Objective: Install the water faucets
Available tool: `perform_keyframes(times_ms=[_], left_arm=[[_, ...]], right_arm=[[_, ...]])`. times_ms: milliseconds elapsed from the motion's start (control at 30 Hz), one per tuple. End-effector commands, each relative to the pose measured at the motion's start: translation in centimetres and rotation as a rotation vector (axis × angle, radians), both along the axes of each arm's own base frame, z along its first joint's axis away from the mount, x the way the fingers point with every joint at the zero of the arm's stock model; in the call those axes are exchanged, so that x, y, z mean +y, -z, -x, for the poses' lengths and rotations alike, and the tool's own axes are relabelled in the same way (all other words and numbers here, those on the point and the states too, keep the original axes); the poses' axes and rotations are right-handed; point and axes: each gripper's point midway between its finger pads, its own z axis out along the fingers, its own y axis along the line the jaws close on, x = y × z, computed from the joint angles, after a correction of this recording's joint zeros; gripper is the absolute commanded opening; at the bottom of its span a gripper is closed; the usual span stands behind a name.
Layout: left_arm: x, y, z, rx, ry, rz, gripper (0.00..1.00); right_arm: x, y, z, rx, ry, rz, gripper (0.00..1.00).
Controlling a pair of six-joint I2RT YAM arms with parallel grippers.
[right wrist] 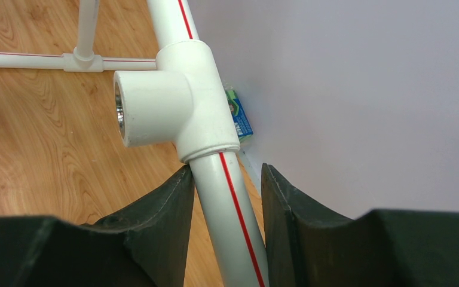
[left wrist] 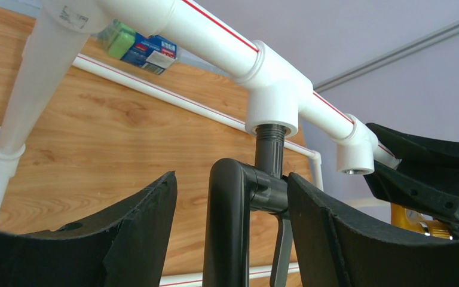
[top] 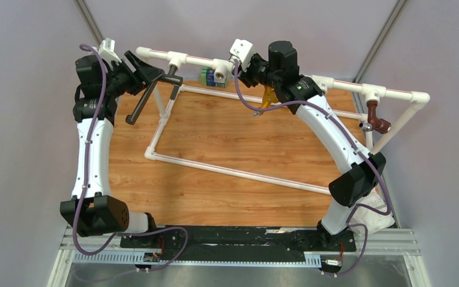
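Observation:
The dark grey water faucet (top: 149, 98) hangs slanting from a white tee (top: 176, 60) on the raised pipe rail. In the left wrist view its threaded stem enters the tee (left wrist: 272, 101), with some thread still showing. My left gripper (left wrist: 232, 179) stands open around the faucet (left wrist: 227, 227). Its right finger (left wrist: 323, 227) touches the faucet body, while the left finger (left wrist: 137, 227) stands apart from the tube. My right gripper (right wrist: 227, 170) is shut on the white rail pipe (right wrist: 227, 203), just below an empty tee socket (right wrist: 149, 107). In the top view the right gripper (top: 239, 67) sits beside that tee (top: 221, 73).
A brown tap (top: 378, 119) hangs from the rail's right tee. An orange tap (top: 267, 95) lies under the right arm. A green and blue box (top: 206, 76) sits by the back wall. The white pipe frame (top: 227, 168) crosses the wooden table (top: 227, 137); walls close in behind.

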Motion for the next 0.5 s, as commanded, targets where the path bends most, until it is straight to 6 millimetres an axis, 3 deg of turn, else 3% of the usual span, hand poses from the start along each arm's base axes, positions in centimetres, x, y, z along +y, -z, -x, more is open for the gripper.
perform_keyframes(times_ms=[0, 300, 433, 467], left_arm=[[-0.75, -0.81, -0.61, -0.032, 0.069, 0.047, 0.73], [-1.59, -0.76, -0.77, -0.025, 0.122, 0.105, 0.59], [-1.53, -0.87, -0.67, -0.026, 0.119, 0.094, 0.39], [-1.51, -0.93, -0.63, -0.027, 0.118, 0.093, 0.28]], right_arm=[[3.32, 6.96, 3.44, 0.274, -0.110, 0.024, 0.00], [3.33, 7.07, 3.43, 0.277, -0.110, 0.026, 0.00], [3.30, 6.96, 3.44, 0.277, -0.111, 0.022, 0.00], [3.39, 6.99, 3.59, 0.278, -0.113, 0.023, 0.00]])
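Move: The grey faucet hangs screwed into the leftmost tee; its near elbow lies about 2 cm ahead and 2 cm right of the left hand, already between the open fingers. The tee is some 4 cm ahead, 5 cm right and 4 cm above the hand, the pipe's left end corner roughly 5 cm ahead, 5 cm left and 6 cm up. From the right hand, which grips the pipe, that faucet elbow lies about 21 cm left and 2 cm back, roughly level. Ease the left gripper about 1.5 cm right and 1 cm forward onto the grey faucet's elbow, dipping slightly and coming partly back up, with the wrist turning some 5 degrees clockwise and its left side tipping down as much. Near the end of the reach, close the fingers from wide to about half open until they pinch the elbow. Keep the right gripper still, holding the pipe. ##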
